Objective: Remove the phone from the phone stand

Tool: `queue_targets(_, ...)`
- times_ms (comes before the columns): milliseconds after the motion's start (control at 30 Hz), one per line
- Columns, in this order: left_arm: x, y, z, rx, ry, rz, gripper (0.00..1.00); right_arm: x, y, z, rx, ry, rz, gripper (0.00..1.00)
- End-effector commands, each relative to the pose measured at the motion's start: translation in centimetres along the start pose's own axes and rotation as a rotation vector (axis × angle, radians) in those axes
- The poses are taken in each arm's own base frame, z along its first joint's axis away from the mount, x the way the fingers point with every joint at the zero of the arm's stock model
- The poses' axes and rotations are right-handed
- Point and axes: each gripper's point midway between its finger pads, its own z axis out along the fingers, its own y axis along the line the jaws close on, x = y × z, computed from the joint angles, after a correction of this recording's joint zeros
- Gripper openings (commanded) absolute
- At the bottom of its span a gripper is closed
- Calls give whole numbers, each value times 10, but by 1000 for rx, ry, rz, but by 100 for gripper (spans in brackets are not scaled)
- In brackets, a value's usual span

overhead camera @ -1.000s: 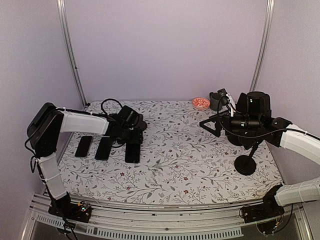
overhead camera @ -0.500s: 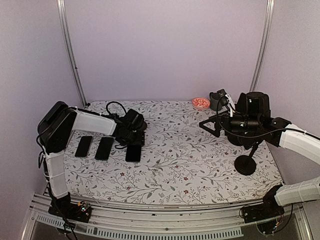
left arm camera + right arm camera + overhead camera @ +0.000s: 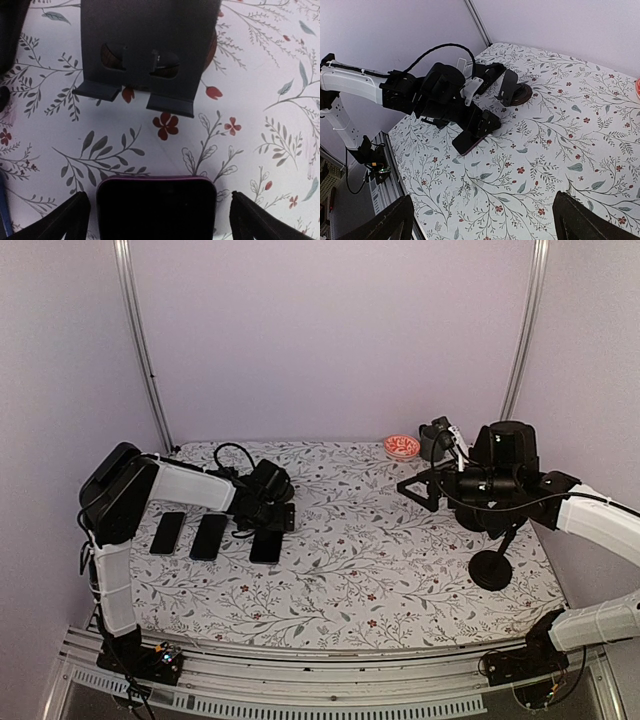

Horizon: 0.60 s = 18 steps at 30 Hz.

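Observation:
The phone [image 3: 156, 210], black with a purple edge, lies flat on the floral cloth, also seen in the top view [image 3: 265, 546] and the right wrist view [image 3: 469, 142]. My left gripper [image 3: 161, 220] is open over the phone's far end, one finger on each side with a gap to each. From above, the left gripper [image 3: 273, 523] sits at that end. The phone stand [image 3: 145, 50], a dark grey plate with two front hooks, stands empty just beyond the phone, and its round base shows in the right wrist view [image 3: 514, 89]. My right gripper [image 3: 418, 488] hangs open and empty over the right side.
Two more dark phones [image 3: 167, 532] [image 3: 209, 536] lie side by side left of the one between my left fingers. A black round-based stand [image 3: 490, 568] is at the right. A red bowl [image 3: 402, 446] and a black cup [image 3: 435, 440] sit at the back right.
My left gripper has lowered the phone onto the cloth and opened to let it go. The left arm's elbow has drawn in. The right arm has not moved.

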Motion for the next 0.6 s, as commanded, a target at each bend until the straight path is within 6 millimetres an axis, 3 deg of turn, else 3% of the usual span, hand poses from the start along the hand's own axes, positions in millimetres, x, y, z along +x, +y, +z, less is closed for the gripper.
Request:
queue_targets(0,9,-2,-2,17,22,27,99,-21,2,-6,22,-38,-16,99)
queue_targets(133,1,-7,-13,52,-9,34,99,-29,1,-14,55,-55,-25,99)
queue_targets(400,-39,-27,-67,192,-130,40,99,-45,-5,-29,122,-80,-34,99)
queue_targets(567,-66,-48,-109,319,-194,72,99,-55,-25,-49,214,-89,-13,99)
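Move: The flat phone lies between the left hand's open fingers, its middle about 4 cm back from that hand and 1 cm below. The empty phone stand is roughly 13 cm ahead, 1 cm to the right and 4 cm up; a second phone lies some 15 cm to the left and 4 cm back. From the right hand, the first phone is about 35 cm left, 9 cm ahead and 25 cm down. Fingers already wide, the left hand lifts 8 cm off the phone; the right rises some 4, drifting right. ##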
